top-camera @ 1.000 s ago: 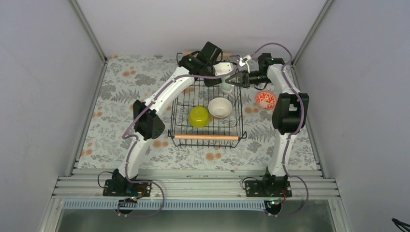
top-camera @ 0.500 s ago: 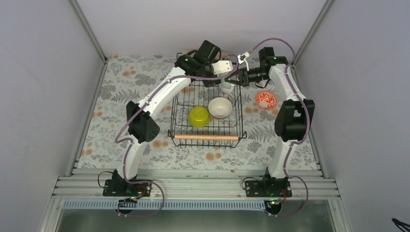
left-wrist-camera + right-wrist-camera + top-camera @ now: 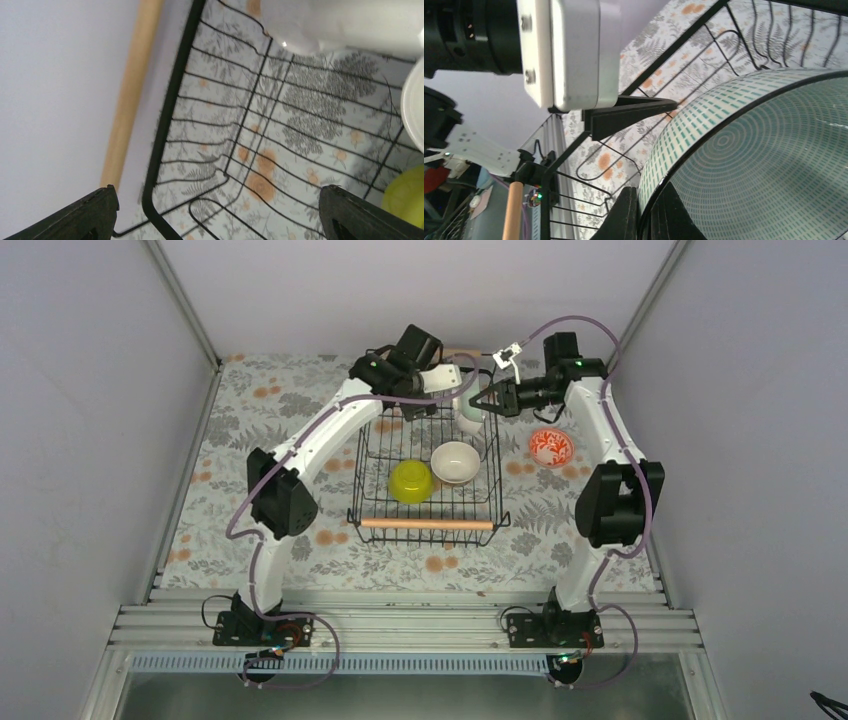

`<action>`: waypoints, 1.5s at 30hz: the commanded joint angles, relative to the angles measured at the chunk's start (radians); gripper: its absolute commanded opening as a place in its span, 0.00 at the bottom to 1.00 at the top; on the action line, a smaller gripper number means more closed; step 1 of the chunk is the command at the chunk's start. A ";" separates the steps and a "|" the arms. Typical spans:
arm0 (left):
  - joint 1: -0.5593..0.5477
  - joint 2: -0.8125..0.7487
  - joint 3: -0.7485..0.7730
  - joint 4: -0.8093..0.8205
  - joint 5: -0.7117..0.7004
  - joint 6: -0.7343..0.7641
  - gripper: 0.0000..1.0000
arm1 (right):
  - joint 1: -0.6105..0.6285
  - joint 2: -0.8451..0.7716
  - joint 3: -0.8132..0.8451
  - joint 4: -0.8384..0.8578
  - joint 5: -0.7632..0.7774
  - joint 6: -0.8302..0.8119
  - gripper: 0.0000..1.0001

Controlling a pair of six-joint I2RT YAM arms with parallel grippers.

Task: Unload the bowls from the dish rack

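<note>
The black wire dish rack (image 3: 425, 515) stands mid-table with wooden handles. Inside it lie a yellow-green bowl (image 3: 410, 481) and a white bowl (image 3: 455, 462). A teal-patterned bowl (image 3: 469, 416) hangs on edge over the rack's far right corner, with my right gripper (image 3: 484, 400) shut on its rim. The right wrist view shows that bowl (image 3: 769, 165) large, its rim pinched in my right gripper (image 3: 649, 212). My left gripper (image 3: 457, 382) stands open just left of it, holding nothing. In the left wrist view my left gripper (image 3: 220, 215) spans wide over the rack's wire (image 3: 172, 115).
A red patterned bowl (image 3: 550, 447) sits on the floral tablecloth to the right of the rack. The rack's far wooden handle (image 3: 131, 95) runs close to the back wall. Grey walls close in the table on three sides.
My left gripper has opened wide and drawn back to the left, away from the teal-patterned bowl. My right gripper still grips the bowl, and its arm has risen a little.
</note>
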 commanded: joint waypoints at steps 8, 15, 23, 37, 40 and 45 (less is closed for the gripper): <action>0.041 -0.140 -0.161 0.120 -0.138 0.032 1.00 | -0.014 -0.172 0.015 0.066 0.391 0.097 0.04; 0.050 -0.131 -0.175 0.155 -0.212 0.044 1.00 | -0.027 -0.218 0.095 -0.024 0.603 0.103 0.04; 0.051 -0.120 -0.249 0.207 -0.213 0.042 1.00 | -0.075 -0.315 0.064 -0.047 0.808 0.102 0.04; 0.054 -0.117 -0.336 0.263 -0.209 0.042 1.00 | -0.167 -0.351 -0.227 0.009 0.957 0.023 0.04; 0.055 -0.129 -0.367 0.279 -0.209 0.044 1.00 | -0.196 -0.348 -0.254 0.011 0.972 0.005 0.04; 0.054 -0.136 -0.403 0.289 -0.201 0.037 1.00 | -0.220 -0.308 -0.302 0.016 0.999 -0.027 0.04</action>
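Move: The light-green bowl is already pinched by its rim in the right hand. The red-patterned bowl beside the rack, where it is being taken, stands about 15 cm to the right, 2 cm back and some 24 cm below. The white cup lies in the rack some 16 cm below, about 2 cm left and level with the hand; the white bowl is roughly 10 cm back, 6 cm left and 20 cm down. From the left hand, the red-patterned bowl is about 30 cm right, 10 cm back and 22 cm down. The green bowl goes out over the rack's right side in the right hand's unchanged rim grip, about 20 cm to the right: it first rises about 4 cm, then sinks some 11 cm towards the table by the red-patterned bowl, while the wrist swings the fingers from pointing left to mostly down. The left hand, open and empty, draws some 6 cm to the left and late on sinks about 5 cm. ##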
